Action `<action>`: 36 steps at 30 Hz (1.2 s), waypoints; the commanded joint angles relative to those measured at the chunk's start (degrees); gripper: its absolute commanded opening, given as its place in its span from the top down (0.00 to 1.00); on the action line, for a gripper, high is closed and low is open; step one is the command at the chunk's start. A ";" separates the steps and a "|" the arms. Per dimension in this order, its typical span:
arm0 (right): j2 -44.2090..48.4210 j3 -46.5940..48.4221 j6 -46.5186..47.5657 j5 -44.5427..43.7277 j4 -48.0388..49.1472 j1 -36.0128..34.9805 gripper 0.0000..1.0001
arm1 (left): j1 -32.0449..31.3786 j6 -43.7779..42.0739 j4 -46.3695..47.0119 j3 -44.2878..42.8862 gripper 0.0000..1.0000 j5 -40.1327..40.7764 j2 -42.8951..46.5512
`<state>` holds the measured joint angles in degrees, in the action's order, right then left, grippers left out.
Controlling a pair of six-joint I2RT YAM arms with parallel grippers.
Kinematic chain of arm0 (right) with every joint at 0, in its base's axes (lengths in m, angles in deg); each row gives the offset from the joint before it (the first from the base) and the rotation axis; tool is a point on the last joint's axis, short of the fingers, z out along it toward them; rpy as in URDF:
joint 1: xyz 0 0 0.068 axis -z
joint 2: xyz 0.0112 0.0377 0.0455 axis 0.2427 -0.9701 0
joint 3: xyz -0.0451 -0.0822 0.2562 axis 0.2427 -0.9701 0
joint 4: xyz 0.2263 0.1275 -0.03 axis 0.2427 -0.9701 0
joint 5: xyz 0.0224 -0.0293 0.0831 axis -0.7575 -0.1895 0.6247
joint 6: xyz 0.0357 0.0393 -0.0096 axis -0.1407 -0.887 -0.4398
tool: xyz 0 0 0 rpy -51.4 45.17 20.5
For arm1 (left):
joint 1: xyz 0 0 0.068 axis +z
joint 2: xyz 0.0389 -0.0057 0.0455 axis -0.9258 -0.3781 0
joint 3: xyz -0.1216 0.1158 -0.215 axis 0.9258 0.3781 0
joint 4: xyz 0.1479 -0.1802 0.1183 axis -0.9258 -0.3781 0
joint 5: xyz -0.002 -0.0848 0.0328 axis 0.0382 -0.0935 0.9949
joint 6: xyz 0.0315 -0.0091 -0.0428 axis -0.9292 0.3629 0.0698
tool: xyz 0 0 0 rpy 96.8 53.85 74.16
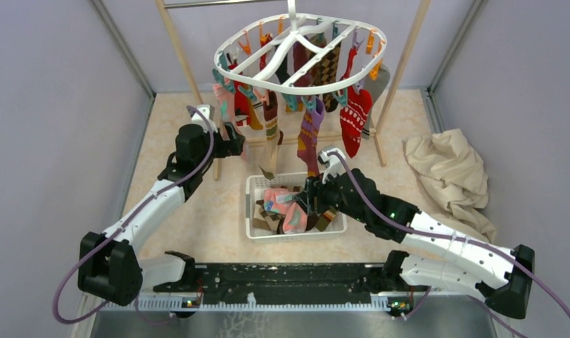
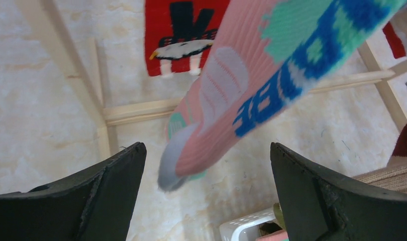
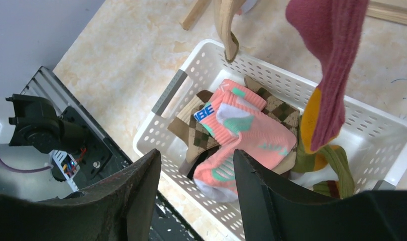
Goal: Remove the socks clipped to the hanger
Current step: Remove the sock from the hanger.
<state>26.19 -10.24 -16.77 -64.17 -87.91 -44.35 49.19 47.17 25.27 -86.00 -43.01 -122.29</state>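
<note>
The white oval hanger (image 1: 217, 56) hangs at the top centre with several socks clipped to it, among them a red one (image 1: 354, 120), a purple one (image 1: 310, 137) and a brown argyle one (image 1: 329, 67). My left gripper (image 1: 234, 144) is open beside the hanger's left side. In the left wrist view the toe of a hanging pink sock with blue letters (image 2: 226, 100) sits between its wide-apart jaws (image 2: 206, 155) and touches neither. My right gripper (image 1: 312, 204) hovers open over the basket, with nothing between its jaws (image 3: 197, 160). A pink sock (image 3: 241, 135) lies below it.
A white slotted basket (image 1: 252, 184) in the middle of the floor holds several loose socks. A wooden pole rack (image 1: 176, 49) carries the hanger, and its low crossbars (image 2: 141, 108) run behind the socks. A beige cloth (image 1: 447, 172) lies at the right. Grey walls close both sides.
</note>
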 commanded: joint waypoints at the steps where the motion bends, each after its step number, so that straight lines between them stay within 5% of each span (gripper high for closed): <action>1: 2.04 2.01 1.02 0.19 0.35 -0.50 0.44 | 0.35 -3.17 5.04 -3.59 0.01 -5.95 -2.25; 4: 2.41 1.84 0.88 0.30 0.13 -0.50 0.44 | 0.35 -3.29 4.83 -4.62 0.08 -6.49 -3.48; 10: 2.63 1.33 0.01 2.26 1.51 -0.50 0.44 | 0.35 -2.83 2.04 -6.06 0.56 -8.79 -2.65; 17: 1.32 1.63 0.15 4.80 3.31 -0.52 0.44 | 0.22 -2.62 -4.01 -8.20 0.80 -12.54 -0.52; 36: -7.66 6.94 4.34 2.99 9.40 -1.52 0.43 | -2.63 7.01 -18.17 -14.40 0.82 -15.79 6.83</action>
<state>20.55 -7.81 -14.81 -60.39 -84.11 -44.54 47.99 50.37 9.68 -97.65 -57.31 -117.46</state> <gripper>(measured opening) 0.571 0.179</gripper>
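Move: The pink sock hangs right at the open left fingers: its middle is about 3 cm ahead, 2 cm to the right and some 3 cm above. The red sock hangs about 14 cm ahead, 2 cm right and 6 cm up; the beige striped sock is roughly 11 cm to the right and 1 cm ahead, near hand height. From the right hand the pink sock lies some 22 cm ahead, 19 cm left and a little higher. The left fingers shut on the pink sock and pinch it below its cuff while the hand edges right and a little forward; keeping the pinch, the hand then draws up about 7 cm and back some 5 cm from its farthest point, still drifting right and turning about 15 degrees clockwise. The right hand, still half open, shifts only about 2.5 cm left over the box. ##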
